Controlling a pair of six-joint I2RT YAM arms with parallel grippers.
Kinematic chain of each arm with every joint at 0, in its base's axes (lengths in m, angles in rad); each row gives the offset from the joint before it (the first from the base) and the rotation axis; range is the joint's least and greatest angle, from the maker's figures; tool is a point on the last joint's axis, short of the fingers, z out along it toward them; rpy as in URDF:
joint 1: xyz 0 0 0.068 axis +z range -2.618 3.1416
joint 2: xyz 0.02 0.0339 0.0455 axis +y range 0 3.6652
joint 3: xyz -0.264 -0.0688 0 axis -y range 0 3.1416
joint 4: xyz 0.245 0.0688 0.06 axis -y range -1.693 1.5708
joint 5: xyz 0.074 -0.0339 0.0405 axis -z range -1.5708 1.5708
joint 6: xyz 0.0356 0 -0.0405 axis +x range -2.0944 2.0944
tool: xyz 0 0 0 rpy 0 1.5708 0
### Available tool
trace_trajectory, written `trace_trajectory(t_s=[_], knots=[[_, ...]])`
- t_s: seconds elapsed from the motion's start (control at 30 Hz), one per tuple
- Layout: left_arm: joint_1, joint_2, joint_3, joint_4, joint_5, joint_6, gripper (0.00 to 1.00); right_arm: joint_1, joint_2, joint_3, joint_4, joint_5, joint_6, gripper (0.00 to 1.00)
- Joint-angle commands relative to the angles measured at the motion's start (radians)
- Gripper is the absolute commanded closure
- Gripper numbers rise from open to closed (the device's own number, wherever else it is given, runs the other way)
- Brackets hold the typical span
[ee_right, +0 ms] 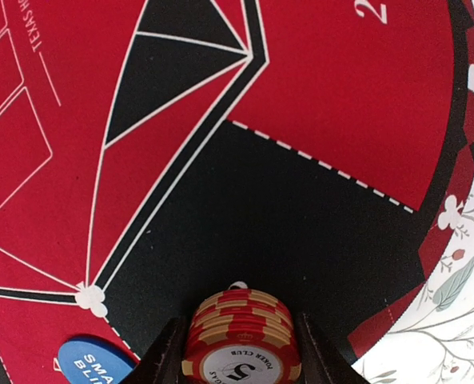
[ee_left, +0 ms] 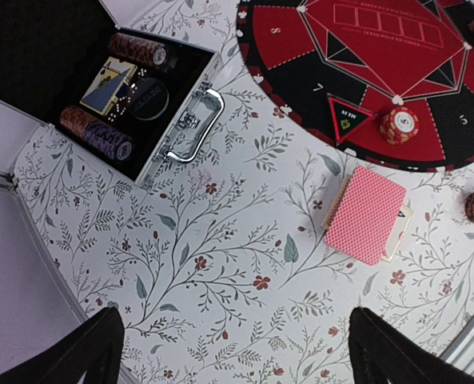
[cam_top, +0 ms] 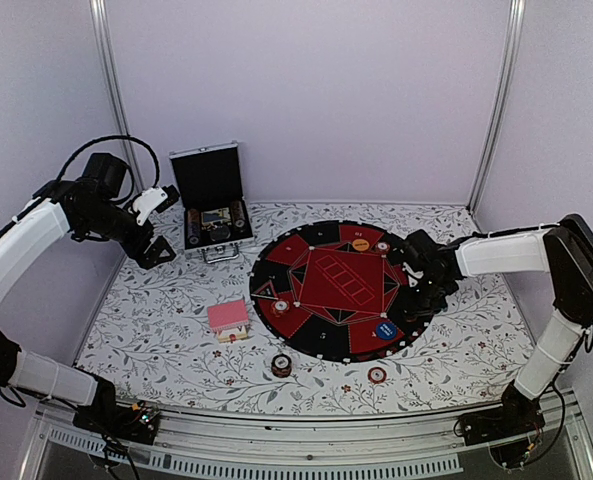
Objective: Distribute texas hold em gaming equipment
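Observation:
My right gripper is shut on a stack of red and cream striped poker chips, over a black sector of the round red-and-black mat near its right edge. In the top view the right gripper is low over that side of the mat. My left gripper is open and empty, raised at the far left beside the case. Its wrist view looks down on the pink-backed card deck on its box. A blue button and an orange button lie on the mat.
The silver-edged black case stands open at the back left with more chips inside. A red chip stack sits at the mat's left edge. Two more stacks stand on the flowered cloth near the front. Walls close in both sides.

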Motion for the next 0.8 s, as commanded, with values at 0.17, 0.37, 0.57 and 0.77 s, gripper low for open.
trace_trajectory(t_s=[0.17,0.37,0.57,0.77], knots=[[-0.012,-0.002,0.005,-0.010,-0.004,0.007,0.00,0.002,-0.048,-0.067,-0.040,-0.074,0.013,0.87],[-0.012,-0.004,0.001,-0.008,-0.003,0.007,0.00,0.003,-0.045,-0.055,-0.054,-0.067,0.009,0.82],[-0.012,-0.006,-0.003,-0.007,-0.008,0.006,0.00,0.003,-0.047,-0.026,-0.074,-0.050,0.008,0.54],[-0.012,-0.006,-0.003,-0.011,-0.020,0.008,0.00,0.002,-0.094,0.051,-0.142,0.008,0.002,0.30]])
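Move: The chip stack is already between the right fingers, standing on the mat; the resting spot it is taken to is on black seat 3, about 1 cm straight back and 1 cm below the hand. The small blind button lies some 7 cm left and 3 cm back of the hand, and the leftover chips on the table about 9 cm left and 16 cm back. From the idle left hand the resting spot is roughly 58 cm right, 2 cm back and 21 cm lower. The chip stack, still pinched by the right hand, is drawn straight back across seat 3 by about 1.5 cm, away from the printed 3, with the hand staying level. After a brief stop the fingers open and let go of it, while the hand eases another half centimetre back. ##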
